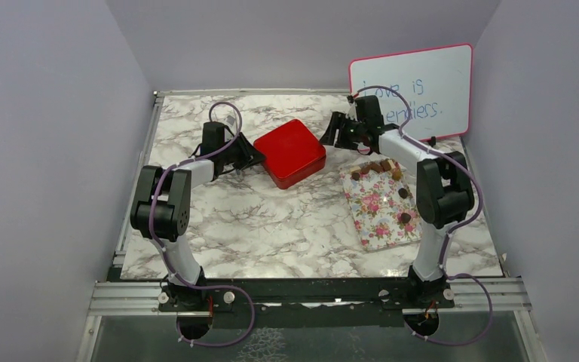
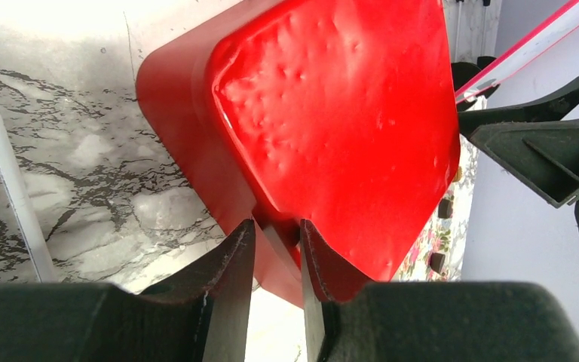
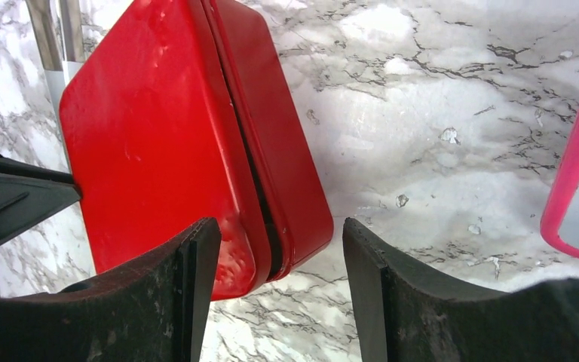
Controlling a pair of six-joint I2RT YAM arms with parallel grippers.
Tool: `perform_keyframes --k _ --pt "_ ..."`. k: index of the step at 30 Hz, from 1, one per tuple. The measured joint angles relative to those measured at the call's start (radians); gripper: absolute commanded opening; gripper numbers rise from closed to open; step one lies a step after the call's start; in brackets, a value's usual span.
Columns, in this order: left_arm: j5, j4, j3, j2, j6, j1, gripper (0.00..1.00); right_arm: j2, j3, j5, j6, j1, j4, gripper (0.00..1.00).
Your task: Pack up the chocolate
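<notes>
Several small brown chocolate pieces [image 1: 381, 166] lie on a floral tray [image 1: 377, 215] at the right; two dark ones [image 2: 444, 207] also show in the left wrist view. A red tin box [image 1: 290, 153] with its lid on sits mid-table. My left gripper [image 1: 252, 157] [image 2: 277, 234] is slightly open at the box's left corner. My right gripper [image 1: 330, 134] [image 3: 279, 234] stands open at the box's opposite corner. That red corner [image 3: 271, 226] lies between the spread jaws, with a narrow gap to the right finger.
A pink-framed whiteboard [image 1: 415, 87] leans at the back right, its edge [image 3: 573, 173] close to my right gripper. Grey walls enclose the marble table [image 1: 271, 226] on three sides, with a metal rail [image 1: 139, 166] along the left edge.
</notes>
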Motion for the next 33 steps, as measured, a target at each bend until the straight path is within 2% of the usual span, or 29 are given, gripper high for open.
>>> perform_keyframes --k 5,11,13,23,27,29,33 --pt "0.0 -0.01 0.015 0.009 0.002 -0.003 0.3 0.034 0.006 -0.015 -0.027 0.01 -0.001 0.59" --pt "0.002 -0.06 0.054 0.025 0.03 -0.004 0.31 0.053 0.002 -0.074 -0.059 0.023 0.016 0.37" --pt "0.0 -0.082 0.063 0.027 0.041 -0.004 0.33 0.044 -0.021 -0.087 -0.057 0.026 0.044 0.33" --pt "-0.004 -0.139 0.101 0.043 0.085 -0.005 0.33 -0.021 -0.131 -0.064 -0.039 0.045 0.122 0.38" --pt "0.002 -0.132 0.11 0.055 0.078 -0.005 0.24 -0.023 -0.128 -0.028 -0.027 0.052 0.119 0.35" --pt "0.013 -0.128 0.114 0.061 0.065 -0.002 0.24 -0.027 -0.128 -0.01 -0.021 0.057 0.116 0.32" --pt "0.029 -0.105 0.136 0.084 0.048 0.001 0.32 -0.067 -0.195 0.019 0.003 0.059 0.163 0.33"
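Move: The red lid, sitting on its box, has its middle about 9 cm to the right hand's left, 2 cm back and 4 cm below; its right corner is much nearer. The chocolate row stands some 11 cm right of that hand and 7 cm back. From the left hand, already at the lid's left edge, the middle is about 7 cm right and 2 cm ahead, 2 cm lower; the tongs lie 6 cm to its left, level with it. The right hand dips, then goes back-left about 4 cm, closing onto the lid's right corner; left stays at its edge. ##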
